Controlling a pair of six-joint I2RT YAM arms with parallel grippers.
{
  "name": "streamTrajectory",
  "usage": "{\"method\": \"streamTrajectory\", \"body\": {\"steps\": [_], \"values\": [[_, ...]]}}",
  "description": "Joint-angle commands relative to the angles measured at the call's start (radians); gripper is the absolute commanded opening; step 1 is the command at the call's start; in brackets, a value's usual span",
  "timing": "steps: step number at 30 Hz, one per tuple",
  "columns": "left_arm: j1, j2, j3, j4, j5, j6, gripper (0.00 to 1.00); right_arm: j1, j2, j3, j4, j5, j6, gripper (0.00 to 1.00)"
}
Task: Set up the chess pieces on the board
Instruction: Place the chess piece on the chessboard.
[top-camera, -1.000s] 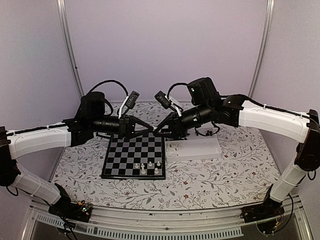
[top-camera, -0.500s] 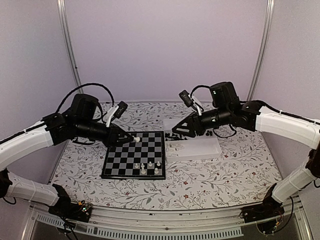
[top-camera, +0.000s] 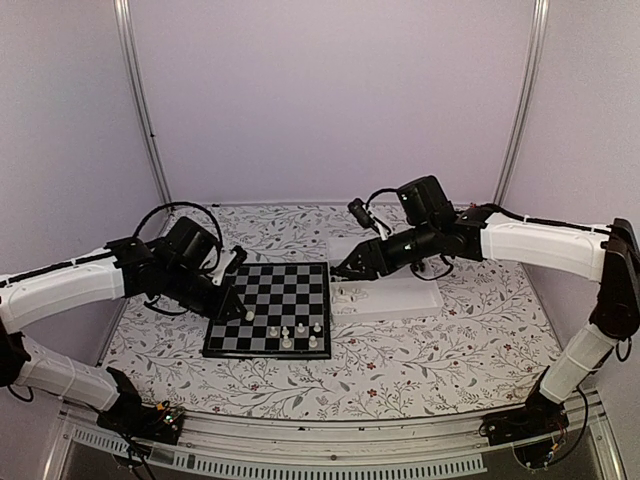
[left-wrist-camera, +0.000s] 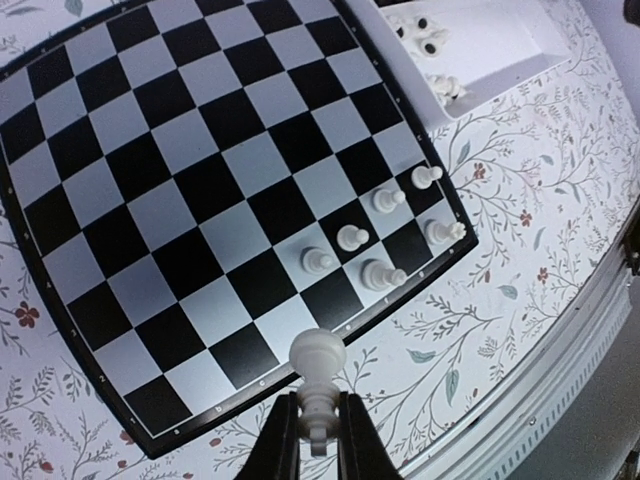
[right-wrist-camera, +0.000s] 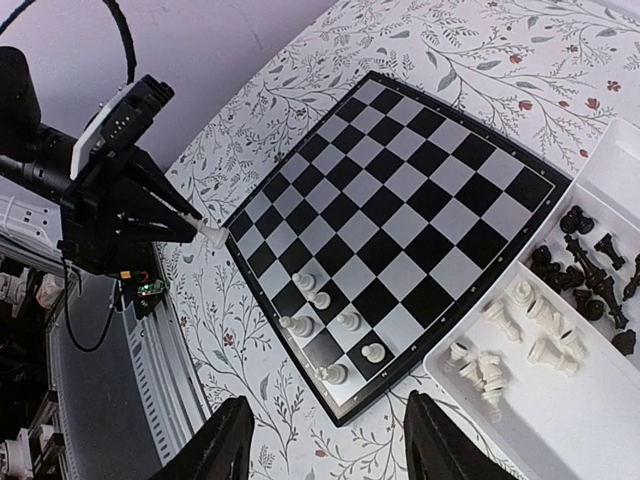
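Observation:
The board (top-camera: 268, 305) lies left of centre, with several white chess pieces (top-camera: 300, 332) standing in its near right corner. My left gripper (top-camera: 241, 314) is shut on a white pawn (left-wrist-camera: 318, 372), gripped by its head. It hangs over the board's near left edge (left-wrist-camera: 240, 385), base toward the board. The right gripper (top-camera: 345, 270) is open and empty, hovering above the gap between board and tray. In the right wrist view its fingers (right-wrist-camera: 228, 440) stand wide apart, above the board's (right-wrist-camera: 400, 200) near right corner.
A white two-compartment tray (top-camera: 412, 290) sits right of the board; loose black chessmen (right-wrist-camera: 592, 262) fill one compartment and white ones (right-wrist-camera: 520, 340) the other. A flower-patterned cloth (top-camera: 440, 350) covers the table. A metal rail (top-camera: 330, 440) runs along the near edge.
The grippers met over the board's far edge a second ago. My left arm has since carried the white pawn down to the near left edge. The right gripper opened and drew back toward the tray.

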Motion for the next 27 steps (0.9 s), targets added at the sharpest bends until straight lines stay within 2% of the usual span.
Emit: {"method": "streamTrajectory", "body": {"steps": [1, 17, 27], "values": [[-0.024, 0.015, -0.026, -0.03, -0.052, -0.065, 0.0, -0.004, 0.034, 0.065, -0.011, -0.025, -0.008, 0.54], [-0.125, 0.206, 0.01, -0.035, -0.095, -0.123, 0.02, -0.004, 0.122, 0.114, -0.06, 0.006, -0.021, 0.53], [-0.136, 0.313, 0.087, -0.009, -0.097, -0.094, 0.03, -0.005, 0.139, 0.131, -0.071, 0.002, -0.04, 0.52]]}}
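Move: The left gripper holds a white chess piece by its top. The empty light back-rank square it is bound for lies about 12 cm below, some 3 cm right and 1 cm back. The nearest pawn stands about 6 cm right and 2 cm ahead of the hand; the tall white piece is some 9 cm right and 1 cm back. From the empty right gripper that square is roughly 17 cm left, 7 cm back and 18 cm below. Lower the left gripper about 7.5 cm towards the empty light square left of the standing white pieces, easing back some 2 cm on the way and then slightly forward at the bottom. Meanwhile tip the wrist about 15 degrees so the fingers and the pinched piece come nearer upright; keep the grip shut. Let the open right gripper sink about 2 cm, drifting slightly forward and left. ##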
